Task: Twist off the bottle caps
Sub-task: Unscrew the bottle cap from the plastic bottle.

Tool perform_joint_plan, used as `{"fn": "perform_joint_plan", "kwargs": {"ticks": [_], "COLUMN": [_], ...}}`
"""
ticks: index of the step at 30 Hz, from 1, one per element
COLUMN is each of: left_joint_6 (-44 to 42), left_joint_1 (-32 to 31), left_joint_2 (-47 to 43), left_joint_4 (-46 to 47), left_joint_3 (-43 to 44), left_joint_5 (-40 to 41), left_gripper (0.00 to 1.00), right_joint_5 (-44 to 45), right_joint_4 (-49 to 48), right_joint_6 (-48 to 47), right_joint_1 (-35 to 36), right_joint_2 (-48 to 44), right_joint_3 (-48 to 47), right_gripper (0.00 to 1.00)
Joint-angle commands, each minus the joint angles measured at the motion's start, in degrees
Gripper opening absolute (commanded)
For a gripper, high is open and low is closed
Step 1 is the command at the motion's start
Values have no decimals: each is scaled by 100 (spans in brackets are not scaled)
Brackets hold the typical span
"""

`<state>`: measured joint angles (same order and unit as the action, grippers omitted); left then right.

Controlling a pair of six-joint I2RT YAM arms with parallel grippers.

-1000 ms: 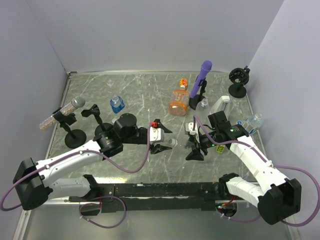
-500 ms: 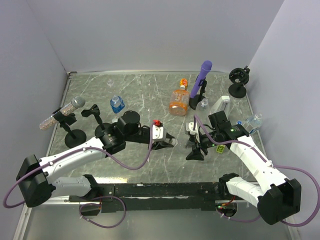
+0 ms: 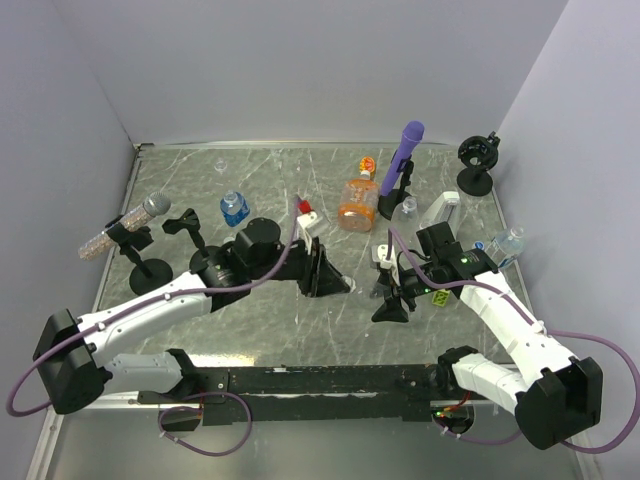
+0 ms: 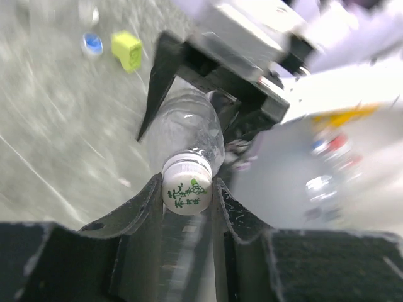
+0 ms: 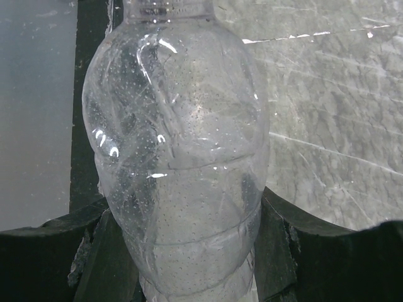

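Observation:
A plain clear bottle (image 5: 176, 157) lies on its side between my two grippers, a little above the table. My right gripper (image 5: 182, 251) is shut round its body, and in the top view this gripper (image 3: 388, 295) is at centre right. The bottle's white cap (image 4: 187, 190), printed in green, sits squeezed between the fingers of my left gripper (image 4: 187, 182). That left gripper (image 3: 340, 282) reaches in from the left with its wrist rolled over. The left wrist view shows the bottle's neck and shoulder (image 4: 189, 129) behind the cap.
A blue-labelled bottle (image 3: 234, 209), an orange bottle (image 3: 357, 203), a clear bottle (image 3: 405, 208) and another bottle (image 3: 508, 243) stand around. Nearby are a purple microphone-like stick (image 3: 405, 150), black stands (image 3: 180, 225) and a yellow-green block (image 4: 127, 50) beside a loose blue cap (image 4: 92, 43).
My left gripper shut on the cap. Its wrist then rolled, swinging the red-and-white part upward. The right arm has held still.

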<state>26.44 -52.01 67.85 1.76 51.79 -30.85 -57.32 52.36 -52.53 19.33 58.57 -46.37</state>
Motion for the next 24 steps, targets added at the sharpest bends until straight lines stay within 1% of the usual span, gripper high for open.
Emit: {"fn": "perform_joint_plan", "kwargs": {"ticks": [1,2,4,5,8,12,13,14,17,18,20,22,24], "left_joint_6": [3161,3679,3956,4027,4018,3870,3791,3755,3597,3527,3343,3045,2676], "left_joint_1": [-72,-151,-379,-485,-679,-723,-723,-723,-723,-723,-723,-723,-723], "left_joint_2": [-96,-219,-378,-387,-273,-97,-36,8,35,-26,-167,-412,-780], "left_joint_4": [147,315,404,100,-482,-721,-695,-677,-563,-519,-650,-764,-783], "left_joint_3": [-27,-220,-214,-100,278,367,349,349,323,288,323,314,227], "left_joint_5": [184,524,1070,1386,1862,2136,2136,2066,1969,1978,2161,2372,2513], "left_gripper": [1,1,1,1,1,1,4,15,60,69,81,87,91], "right_joint_5": [-34,-34,-16,1,19,37,37,45,54,46,37,2,-7], "right_joint_4": [-165,-182,-200,-208,-217,-208,-208,-217,-217,-217,-200,-191,-182], "right_joint_6": [-196,-196,-187,-178,-178,-196,-196,-205,-205,-213,-222,-240,-249], "right_joint_1": [-17,-17,-17,-26,-52,-61,-70,-70,-105,-140,-184,-263,-307], "right_joint_2": [-3,-12,-12,-12,-3,32,32,50,50,50,32,23,-3], "right_joint_3": [31,40,49,58,75,75,84,84,110,102,111,111,111], "right_gripper": [17,17,17,17,17,17,17,17,17,17,17,17,17]}}
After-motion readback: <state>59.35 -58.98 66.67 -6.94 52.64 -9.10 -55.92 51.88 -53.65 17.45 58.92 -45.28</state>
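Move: The left hand already pinches the white bottle cap, whose middle lies practically at its fingertips, about 1 cm to the right. From the right hand, holding the clear bottle's body, the cap is roughly 9 cm to the left and some 4 cm higher. Counted from the left hand, the orange bottle lies about 16 cm ahead and 5 cm right, the green block about 24 cm right and 5 cm back, both some 15 cm below. Left hand twists the pinched cap some 30 degrees in the unscrewing direction, then opens wide around the cap. ##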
